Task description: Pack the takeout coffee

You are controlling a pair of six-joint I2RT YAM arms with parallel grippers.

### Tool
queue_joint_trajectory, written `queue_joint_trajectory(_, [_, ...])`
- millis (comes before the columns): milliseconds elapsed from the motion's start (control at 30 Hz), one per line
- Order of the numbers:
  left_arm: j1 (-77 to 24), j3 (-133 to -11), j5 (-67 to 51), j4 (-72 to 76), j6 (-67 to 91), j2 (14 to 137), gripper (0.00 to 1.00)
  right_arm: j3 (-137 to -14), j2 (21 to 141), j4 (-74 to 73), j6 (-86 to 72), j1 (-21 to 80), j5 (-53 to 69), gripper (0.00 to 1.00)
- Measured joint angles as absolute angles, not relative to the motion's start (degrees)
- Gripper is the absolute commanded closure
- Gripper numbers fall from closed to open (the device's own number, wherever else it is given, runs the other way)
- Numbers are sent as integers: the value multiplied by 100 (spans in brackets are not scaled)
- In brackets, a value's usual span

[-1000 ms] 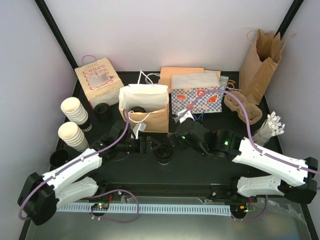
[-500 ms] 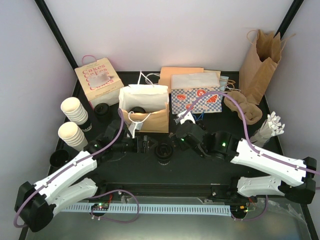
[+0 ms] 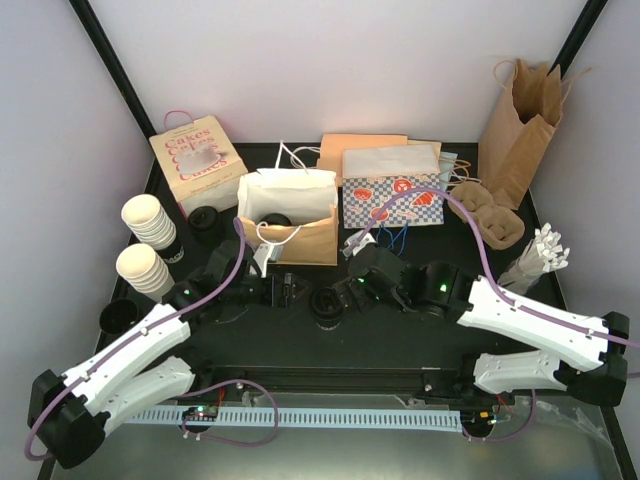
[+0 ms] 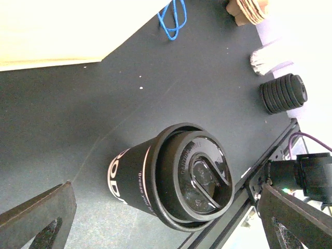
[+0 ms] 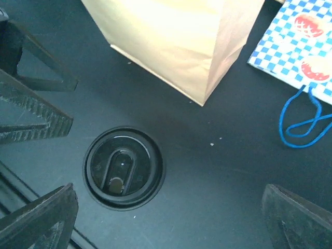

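The takeout coffee [image 3: 327, 303] is a black paper cup with pale lettering and a round black lid, standing upright mid-table. In the left wrist view the coffee [image 4: 129, 176] fills the lower middle, between the spread fingers of my left gripper [image 4: 166, 192] but touching neither. That left gripper [image 3: 292, 290] stands open just left of the cup. My right gripper [image 3: 352, 287] stands open just right of it. In the right wrist view the cup's lid [image 5: 123, 168] lies left of centre under the open right gripper [image 5: 168, 189].
An open brown paper bag [image 3: 290, 235] stands right behind the cup. A Cakes box [image 3: 197, 160], stacked cream cups [image 3: 148, 222] and loose black lids [image 3: 207, 222] are at the left. A checkered bag [image 3: 392, 195], cup carrier [image 3: 490, 220] and tall brown bag [image 3: 520, 130] are at the right.
My left gripper has drawn back a little to the left of the cup. The right gripper has shifted left and down, closer to the cup. The cup has not moved.
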State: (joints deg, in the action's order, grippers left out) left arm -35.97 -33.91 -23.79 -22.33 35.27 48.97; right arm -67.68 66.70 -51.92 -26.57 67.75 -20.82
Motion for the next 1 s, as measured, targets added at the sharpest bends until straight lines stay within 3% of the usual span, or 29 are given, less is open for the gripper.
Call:
queue_joint_trajectory(633, [-3597,-3404,-2226,-2311,3122,5006,2,-6805,8180,-5454,-3806,7017,-1496,2])
queue_joint_trajectory(1000, [-3433,-3385,-2051,-2314,3079,5017,2,-7006,8423,-5498,-4292,7067,-1525,3])
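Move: The lidded coffee cup stands about 2 cm back and 5 cm left of the right hand, its middle some 18 cm below. The kraft bag is roughly 13 cm ahead and 14 cm left of that hand, and the checkered bag about 24 cm ahead and 12 cm right. From the left hand the cup lies some 9 cm right, 2 cm back and 10 cm lower. The right hand, fingers still open, sinks about 9 cm and drifts left towards the coffee cup's lid, tipping steeper. ##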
